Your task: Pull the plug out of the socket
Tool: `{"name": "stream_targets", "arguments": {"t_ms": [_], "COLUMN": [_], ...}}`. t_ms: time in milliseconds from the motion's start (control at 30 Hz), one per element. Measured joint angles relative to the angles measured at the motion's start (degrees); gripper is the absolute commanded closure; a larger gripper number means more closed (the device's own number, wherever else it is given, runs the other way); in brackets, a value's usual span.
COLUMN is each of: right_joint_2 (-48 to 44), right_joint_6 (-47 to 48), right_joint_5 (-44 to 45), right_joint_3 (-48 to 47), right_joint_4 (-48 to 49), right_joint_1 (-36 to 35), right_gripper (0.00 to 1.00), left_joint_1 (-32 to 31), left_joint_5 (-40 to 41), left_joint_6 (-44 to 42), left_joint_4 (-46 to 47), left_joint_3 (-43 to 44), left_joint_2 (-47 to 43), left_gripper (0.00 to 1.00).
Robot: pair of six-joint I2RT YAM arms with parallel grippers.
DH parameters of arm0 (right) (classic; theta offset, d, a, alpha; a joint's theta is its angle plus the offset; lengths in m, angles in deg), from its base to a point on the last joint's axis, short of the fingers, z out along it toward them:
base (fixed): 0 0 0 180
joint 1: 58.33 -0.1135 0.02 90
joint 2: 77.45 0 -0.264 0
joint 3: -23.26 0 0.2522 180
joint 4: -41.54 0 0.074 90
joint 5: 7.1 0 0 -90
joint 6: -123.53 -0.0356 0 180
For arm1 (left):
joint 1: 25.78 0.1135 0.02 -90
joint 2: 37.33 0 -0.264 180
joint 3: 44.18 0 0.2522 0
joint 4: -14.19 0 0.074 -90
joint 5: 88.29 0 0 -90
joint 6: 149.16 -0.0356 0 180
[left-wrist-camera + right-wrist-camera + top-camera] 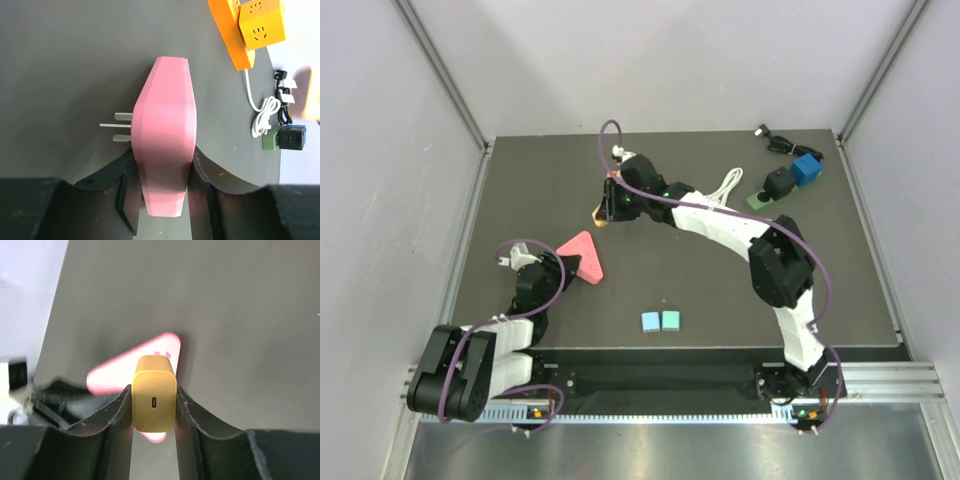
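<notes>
The pink triangular plug (165,120) is clamped between my left gripper's (164,162) jaws. Its three metal prongs (120,125) stick out bare to the left, inside nothing. From above, the plug (584,255) sits at the table's left, just ahead of the left gripper (563,268). A small yellow charger (154,400), with a small port on its near face, is pinched in my right gripper (154,396), which is shut on it. That charger (601,213) and the right gripper (611,203) are further back, close to the plug. The orange socket block on the table has a white cable (262,112).
At the back right lie a green and black adapter (772,188), a blue cube (807,168) and a black cable (775,140). The white cable coil (725,185) lies beside the right arm. Two small blocks, blue (650,321) and green (671,320), stand near the front edge.
</notes>
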Motion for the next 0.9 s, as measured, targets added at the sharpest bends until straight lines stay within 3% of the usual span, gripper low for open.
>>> {"name": "stream_targets", "arguments": {"t_ms": [167,333,600,900], "right_joint_2": [-9.5,-25.5,-47.0,-49.4], "right_joint_6": [6.7,13.3,14.4,12.7], "right_joint_5": [-9.1,-13.1,-21.2,-29.9], "right_joint_3": [13.2,32.9,54.1,64.6], "right_joint_4": [-0.5,-5.0,-11.8,-13.2], "right_joint_1": [2.4,3.7,10.0,11.4], "right_gripper": [1.0,1.0,0.99,1.0], "left_joint_1": [0.0,0.1,0.1,0.1], "left_joint_5": [0.0,0.0,0.1,0.1], "left_joint_6": [-0.1,-0.1,-0.1,-0.3], "left_joint_4": [0.0,0.0,0.0,0.1], "left_joint_3": [0.0,0.0,0.0,0.0], "left_joint_2": [0.0,0.0,0.0,0.0], "left_gripper": [1.0,1.0,1.0,1.0]}}
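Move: The right hand already holds the yellow plug aloft. The green plug, beside which it is taken, lies about 25 cm back, 15 cm to the right and 12 cm below. The blue plug is some 5 cm to the left of the green one, level with it; the pink block is roughly 9 cm back and 5 cm left of the right hand. From the left hand, the green plug is about 14 cm back and 22 cm right. The right hand swings the gripped yellow plug 25 cm back and 23 cm right, sinking towards the green plug's right. ##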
